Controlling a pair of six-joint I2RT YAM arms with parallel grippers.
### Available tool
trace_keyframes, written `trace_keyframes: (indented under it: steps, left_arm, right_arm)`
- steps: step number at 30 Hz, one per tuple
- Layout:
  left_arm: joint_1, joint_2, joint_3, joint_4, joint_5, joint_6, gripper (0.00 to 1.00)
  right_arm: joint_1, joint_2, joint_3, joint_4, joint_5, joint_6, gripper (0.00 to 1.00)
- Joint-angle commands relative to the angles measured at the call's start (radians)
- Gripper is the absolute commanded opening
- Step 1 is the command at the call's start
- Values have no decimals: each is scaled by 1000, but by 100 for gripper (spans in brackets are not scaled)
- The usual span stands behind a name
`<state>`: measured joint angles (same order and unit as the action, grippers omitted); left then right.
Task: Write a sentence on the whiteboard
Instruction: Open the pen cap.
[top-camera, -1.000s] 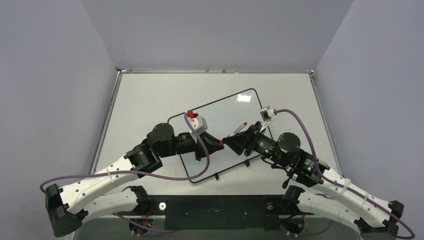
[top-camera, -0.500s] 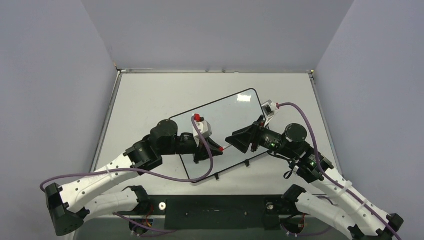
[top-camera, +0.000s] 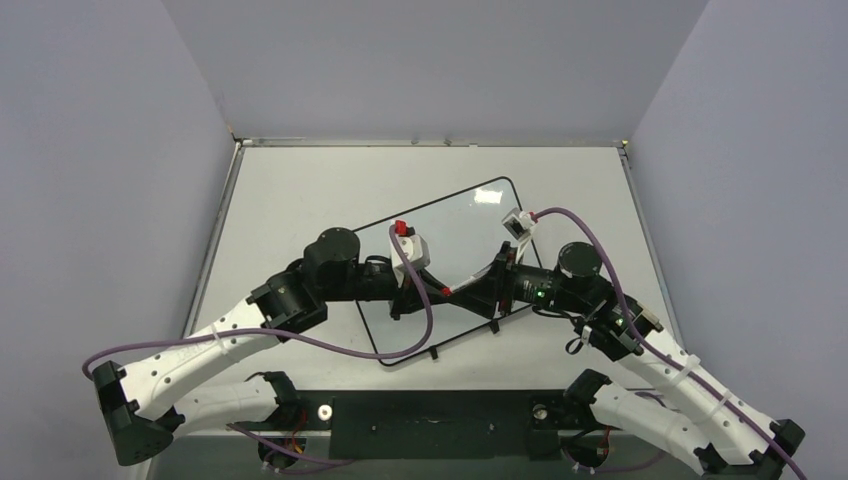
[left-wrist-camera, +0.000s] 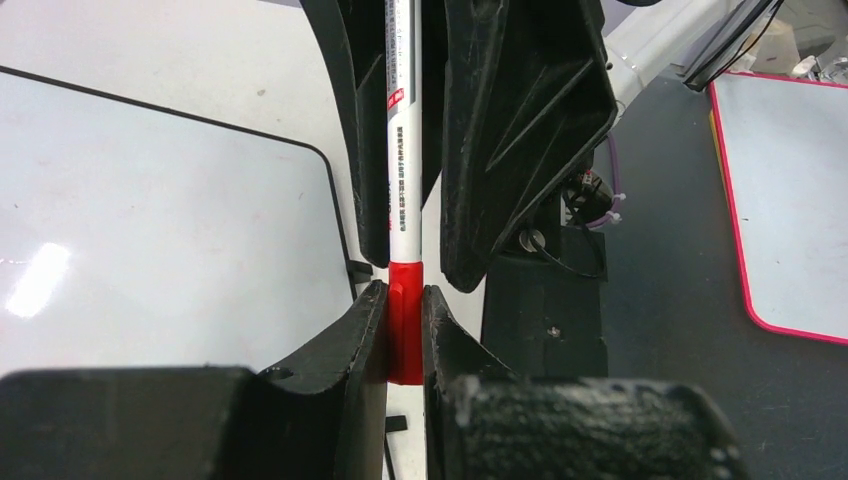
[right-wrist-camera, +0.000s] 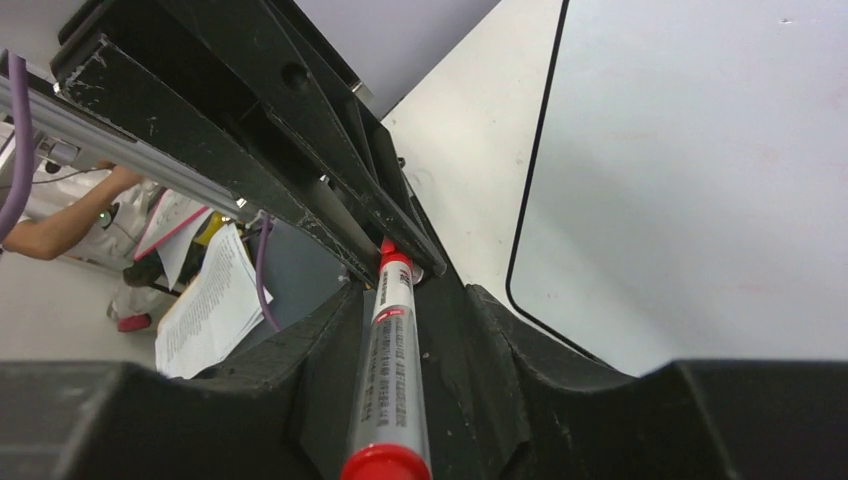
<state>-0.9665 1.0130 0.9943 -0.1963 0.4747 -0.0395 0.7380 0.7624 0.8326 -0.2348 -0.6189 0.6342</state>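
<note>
A white marker (left-wrist-camera: 404, 150) with a red cap (left-wrist-camera: 405, 320) hangs between both grippers over the whiteboard (top-camera: 450, 225). My left gripper (left-wrist-camera: 404, 290) is shut on the cap. The right gripper (right-wrist-camera: 410, 288) faces it tip to tip, and its jaws straddle the marker's barrel (right-wrist-camera: 392, 370). The barrel lies against one finger, and a gap shows on its other side. From above, the left gripper (top-camera: 432, 288) and the right gripper (top-camera: 468, 288) meet at a red dot, the marker (top-camera: 446, 291). The board's glossy face (right-wrist-camera: 700, 150) is blank, so no sentence is in view.
The whiteboard lies tilted on the matte white table (top-camera: 300, 190), with two black clips (top-camera: 436, 352) on its near edge. Grey walls close the table on three sides. Off the table are a pink-rimmed board (left-wrist-camera: 790, 180) and loose papers (right-wrist-camera: 210, 310).
The right gripper shifted slightly toward the table's near edge, around the barrel, with its jaws partly closing. The left gripper turned slightly, still shut on the cap.
</note>
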Motion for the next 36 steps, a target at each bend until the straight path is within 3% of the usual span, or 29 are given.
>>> trace_keyframes:
  steps: [1,13,25,28,36]
  left_arm:
    - [3,9,58,-23,3,34,0]
    - [3,28,61,-46,13,34,0]
    - [3,36,67,-49,15,57,0]
    - [3,37,69,-52,19,63,0]
    - [3,34,68,-56,-4,66,0]
  right_arm:
    - [-6,4,50,-3,-20,-29,35]
    - [-16,-3,74,-7,-7,-30,35]
    - [-20,11,62,-30,-10,-47,12]
    - [-19,18,63,-28,-15,-46,1]
    - [-19,19,30,17,6,-13,0]
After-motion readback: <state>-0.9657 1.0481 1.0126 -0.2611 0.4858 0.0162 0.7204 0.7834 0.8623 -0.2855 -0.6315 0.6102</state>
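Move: The marker's red cap is already between my left fingers. Its white barrel slants up to the right, its middle some 5 cm right, 2 cm ahead and 3 cm above my left hand. From my right hand, whose open fingers straddle the barrel, that middle is about 2 cm ahead, 2 cm right and 2 cm up. The cap is level fore and aft, 3 cm left and 1 cm below. The whiteboard's centre lies roughly 14 cm ahead of my left hand, straight ahead, some 27 cm down. I close my right fingers from less than half open until they pinch the white barrel just beyond the cap's rim, while that hand stays within about half a centimetre of its place. My left hand keeps its hold on the red cap and sinks about 1.5 cm, mostly early on, rolling only a few degrees. ##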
